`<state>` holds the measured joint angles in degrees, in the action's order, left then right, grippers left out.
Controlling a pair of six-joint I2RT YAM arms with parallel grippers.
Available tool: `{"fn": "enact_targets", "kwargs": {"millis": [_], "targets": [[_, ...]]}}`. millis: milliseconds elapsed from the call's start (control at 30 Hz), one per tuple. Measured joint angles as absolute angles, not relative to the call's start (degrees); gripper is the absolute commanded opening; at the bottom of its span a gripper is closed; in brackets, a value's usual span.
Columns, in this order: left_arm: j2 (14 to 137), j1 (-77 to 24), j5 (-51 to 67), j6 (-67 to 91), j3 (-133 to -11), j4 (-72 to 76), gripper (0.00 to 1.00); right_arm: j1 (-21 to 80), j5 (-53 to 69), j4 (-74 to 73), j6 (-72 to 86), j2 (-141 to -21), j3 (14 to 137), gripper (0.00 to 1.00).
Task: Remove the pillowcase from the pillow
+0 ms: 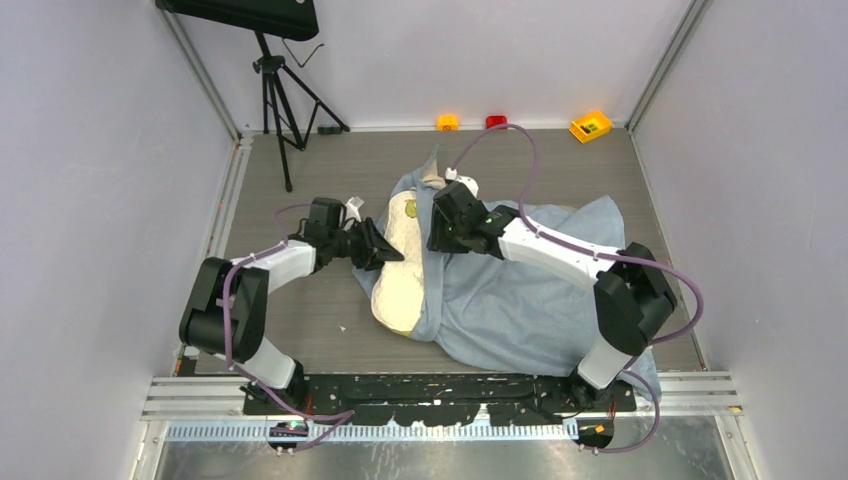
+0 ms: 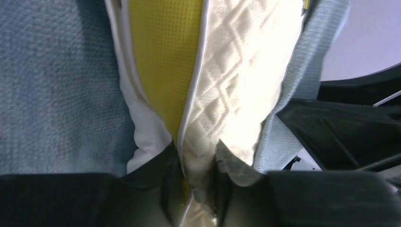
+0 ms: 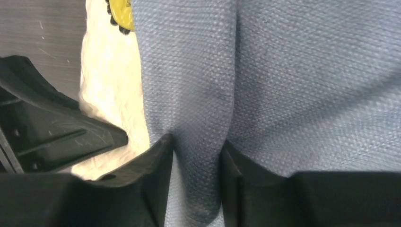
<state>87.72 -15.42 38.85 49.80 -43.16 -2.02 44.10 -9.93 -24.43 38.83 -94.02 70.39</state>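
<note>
The cream quilted pillow (image 1: 400,285) lies mid-table, its left long side bare, the rest inside the grey-blue pillowcase (image 1: 520,300) that spreads to the right. My left gripper (image 1: 385,247) is shut on the pillow's piped edge; its wrist view shows the pillow (image 2: 227,85) pinched between the fingers (image 2: 161,179), with pillowcase (image 2: 52,90) to the left. My right gripper (image 1: 437,235) is shut on a fold of pillowcase (image 3: 198,118) at the case's open edge; the pillow (image 3: 108,94) and its yellow emblem (image 3: 120,12) show at left.
A tripod (image 1: 275,100) stands at the back left. Small orange (image 1: 447,122), red (image 1: 496,121) and yellow (image 1: 590,126) objects sit along the back wall. Walls close in on left and right. The left gripper's black body (image 3: 42,127) is close beside my right fingers.
</note>
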Motion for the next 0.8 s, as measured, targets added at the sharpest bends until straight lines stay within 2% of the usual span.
{"fn": "enact_targets", "kwargs": {"millis": [33,100,233,367,500,633,800], "targets": [[88.88,-15.46,39.94,50.83,-43.11,-0.05,0.06,43.86,-9.17,-24.18,39.33,-94.87,70.37,0.17],[90.19,-15.49,41.58,52.29,-42.98,3.38,0.0,43.29,-7.9,-23.77,40.18,-95.61,70.22,0.12],[89.41,-15.44,42.04,52.12,-43.09,5.13,0.0,40.64,-6.42,-22.5,41.36,-94.43,68.16,0.11],[85.38,-13.19,42.28,52.07,-43.22,3.2,0.0,35.94,-6.42,-22.33,41.56,-88.44,62.02,0.11],[79.64,-6.55,42.92,52.71,-43.03,1.39,0.0,30.41,-6.63,-23.18,40.69,-81.49,57.12,0.11],[69.58,1.61,41.01,50.78,-43.05,-5.87,0.0,23.66,-6.48,-24.4,39.46,-76.14,53.63,0.11],[60.49,6.83,38.13,47.51,-46.09,-15.53,0.0,13.58,-7.57,-27.03,38.44,-72.01,50.39,0.1]]}}
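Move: The pillow's near-side edge already sits between the left hand's closing fingers, its middle about 1 cm back, 2 cm right and 4 cm below. For the right hand, the pillowcase fold is between its half-open fingers, straight below by about 1 cm; the pillow's middle lies some 5 cm left, 3 cm back and 4 cm lower, and the loose pillowcase body about 17 cm right, 7 cm back and 10 cm below. Left hand pinches the pillow, hauling it about 12 cm up and left; right hand shuts, sweeping 22 cm right. ##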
